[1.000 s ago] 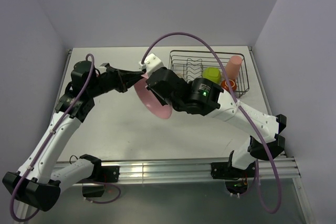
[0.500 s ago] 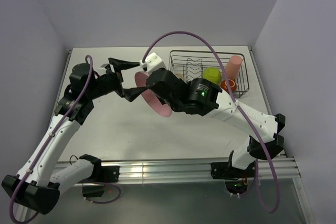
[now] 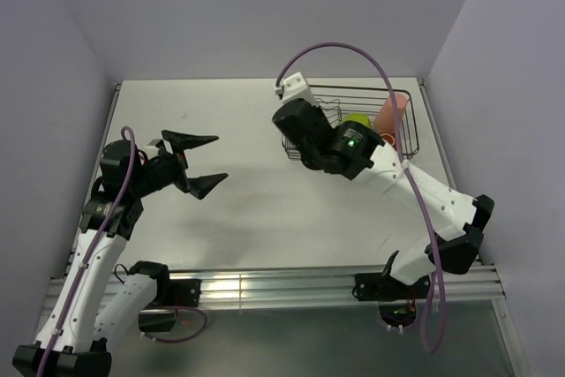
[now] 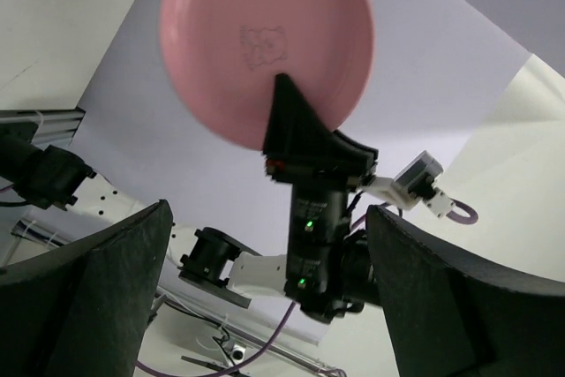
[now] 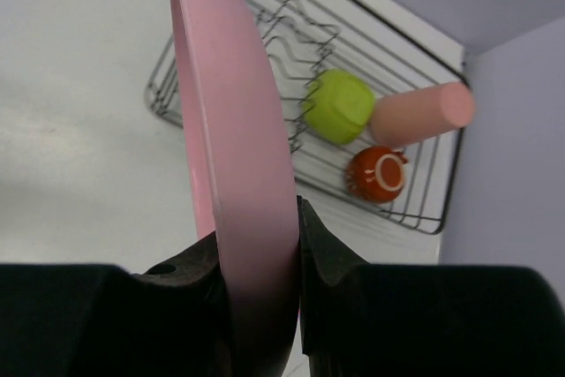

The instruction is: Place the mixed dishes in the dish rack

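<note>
The big pink plate stands on edge with my right gripper shut on its rim, held in the air above the table beside the left end of the black wire dish rack. The left wrist view shows the plate face-on with a right finger over its lower edge. In the top view the right wrist hides it. In the rack lie a yellow-green bowl, a salmon-pink tumbler and an orange mug. My left gripper is open and empty, well left of the plate.
The dish rack sits at the table's back right corner, close to the right wall. Walls close in the table at the back and both sides. A metal rail runs along the near edge.
My left gripper has let go of the plate, opened wide and pulled back to the left. The right arm has carried the plate to the right, up to the rack.
</note>
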`<state>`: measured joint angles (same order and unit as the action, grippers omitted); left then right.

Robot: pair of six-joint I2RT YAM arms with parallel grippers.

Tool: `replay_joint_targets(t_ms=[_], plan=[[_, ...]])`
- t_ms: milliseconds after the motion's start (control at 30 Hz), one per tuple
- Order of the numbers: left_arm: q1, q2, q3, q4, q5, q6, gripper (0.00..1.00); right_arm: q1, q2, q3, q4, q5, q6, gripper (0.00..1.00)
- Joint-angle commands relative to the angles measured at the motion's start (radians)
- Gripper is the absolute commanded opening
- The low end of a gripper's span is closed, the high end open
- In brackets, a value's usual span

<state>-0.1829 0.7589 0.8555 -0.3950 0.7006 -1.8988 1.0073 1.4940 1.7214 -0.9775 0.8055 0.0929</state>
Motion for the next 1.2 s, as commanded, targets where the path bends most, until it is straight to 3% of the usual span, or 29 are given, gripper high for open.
replay_joint_targets(t_ms=[0,133,400,667,1000,1167], plan=[[0.022,-0.042,-0.032,-0.021,0.054,0.006,0.96,-0.081,-0.138,-0.043,0.204,0.083,-0.152,0.00],[0.036,-0.038,-0.026,-0.039,0.066,0.029,0.96,-0.167,-0.189,-0.114,0.368,0.025,-0.313,0.00],[0.037,-0.001,0.016,-0.110,0.083,0.109,0.96,-0.360,-0.210,-0.166,0.392,-0.336,-0.602,0.00],[0.037,-0.029,-0.016,-0.194,0.112,0.130,0.96,-0.547,-0.235,-0.249,0.387,-0.849,-0.984,0.00],[0.039,0.022,-0.009,-0.234,0.117,0.173,0.95,-0.702,-0.089,-0.210,0.359,-1.070,-1.269,0.00],[0.039,0.049,-0.015,-0.211,0.122,0.175,0.95,-0.723,-0.025,-0.178,0.362,-1.134,-1.317,0.00]])
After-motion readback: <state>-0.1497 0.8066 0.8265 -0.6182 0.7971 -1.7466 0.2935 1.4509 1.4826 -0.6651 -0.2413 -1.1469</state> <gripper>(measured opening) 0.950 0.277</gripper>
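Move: The right hand already grips the pink plate by its edge. The dish rack's middle lies about 26 cm ahead of it, 15 cm to its right and 26 cm below. In the rack, the green bowl is some 28 cm ahead and 17 right, the pink cup 30 ahead and 27 right, and the orange mug 20 ahead and 25 right. From the empty left hand, the rack is roughly 32 cm ahead, 36 right and 27 below. Carry the plate with the right gripper forward about 12 cm and to the right about 10 cm towards the dish rack, lifting some 5 cm first, then sinking about 10 cm. On the way down, swing the wrist some 45 degrees counter-clockwise and roll its left side down, keeping the grip on the rim. Lower the open, empty left hand about 5 cm, clear of everything. ##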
